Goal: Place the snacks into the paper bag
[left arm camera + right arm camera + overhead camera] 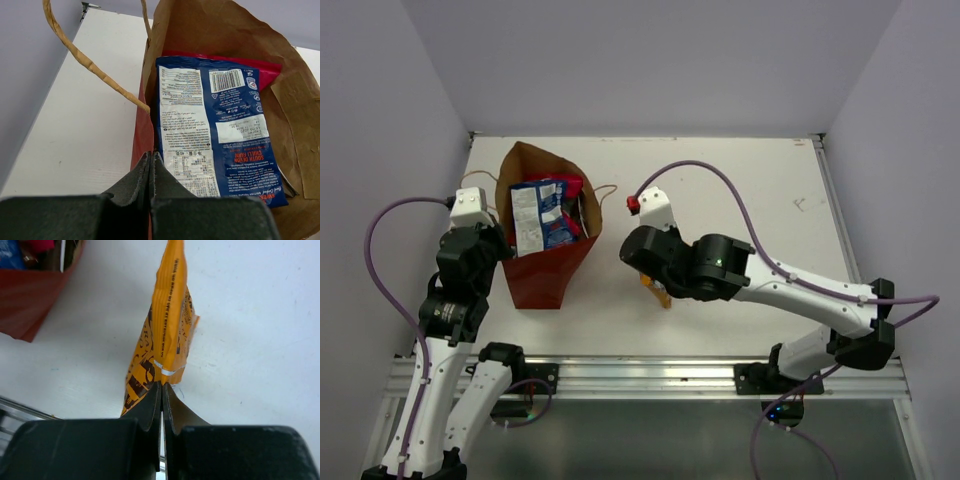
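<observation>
The reddish-brown paper bag (pixel 545 280) (pixel 225 35) stands open at the left of the table. Inside it a blue-and-white snack packet (pixel 535 215) (pixel 210 125) lies over a red-pink one (pixel 270 72). My left gripper (pixel 503 245) (pixel 151 156) is shut on the bag's left rim. To the right of the bag, my right gripper (pixel 648 278) (pixel 162 385) is shut on the upper end of an orange-yellow snack packet (pixel 167 315) (pixel 660 293), which hangs above the white tabletop. A corner of the bag (pixel 30 300) shows in the right wrist view.
A twisted paper handle (pixel 90 65) arcs out from the bag's left side, and another (pixel 607 192) sticks out on its right. An aluminium rail (pixel 640 375) runs along the table's near edge. Grey walls close in the white table (pixel 750 180) on three sides.
</observation>
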Robot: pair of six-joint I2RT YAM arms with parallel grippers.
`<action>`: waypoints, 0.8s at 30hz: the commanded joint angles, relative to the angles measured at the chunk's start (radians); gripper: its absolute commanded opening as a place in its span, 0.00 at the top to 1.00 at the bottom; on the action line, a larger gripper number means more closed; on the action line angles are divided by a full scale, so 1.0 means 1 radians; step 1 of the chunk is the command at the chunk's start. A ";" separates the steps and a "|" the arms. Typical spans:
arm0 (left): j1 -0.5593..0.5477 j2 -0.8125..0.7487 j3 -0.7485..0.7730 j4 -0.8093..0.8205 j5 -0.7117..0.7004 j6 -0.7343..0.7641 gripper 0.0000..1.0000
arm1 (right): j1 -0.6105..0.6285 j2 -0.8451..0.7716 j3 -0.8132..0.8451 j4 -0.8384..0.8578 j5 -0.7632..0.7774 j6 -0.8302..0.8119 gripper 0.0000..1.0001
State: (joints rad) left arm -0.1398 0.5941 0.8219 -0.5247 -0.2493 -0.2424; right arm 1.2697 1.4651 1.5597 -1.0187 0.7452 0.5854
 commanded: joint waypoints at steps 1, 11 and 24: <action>-0.007 -0.007 -0.003 0.022 -0.007 0.011 1.00 | 0.003 -0.003 0.127 -0.006 0.094 -0.094 1.00; -0.007 -0.002 -0.001 0.020 -0.010 0.012 1.00 | 0.002 0.282 0.868 0.028 0.020 -0.450 1.00; -0.009 0.012 0.000 0.020 -0.015 0.012 1.00 | -0.171 0.322 1.030 0.430 -0.489 -0.446 1.00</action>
State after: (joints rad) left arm -0.1406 0.6044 0.8219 -0.5247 -0.2573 -0.2424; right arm 1.1652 1.7592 2.5271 -0.7364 0.4702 0.1135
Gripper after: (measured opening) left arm 0.007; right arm 0.010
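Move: Beyond the right gripper and to its left is the paper bag's opening, its middle about 15 cm ahead, 16 cm left and roughly level with the orange packet's grip. The bag's right handle stands about 17 cm ahead but only 6 cm left; the blue packet lies inside, some 14 cm ahead, 17 cm left and a little lower. From the left gripper the opening is about 11 cm ahead and 8 cm right. Climbing fast with the orange packet still pinched, the right hand rises nearly 30 cm, at first almost straight up, then also swinging some 8 cm left and a little forward across in the bag's direction. Its fingers tip up from slanting down to about level and turn counter-clockwise; the left gripper stays shut on the bag's left rim, holding still. ##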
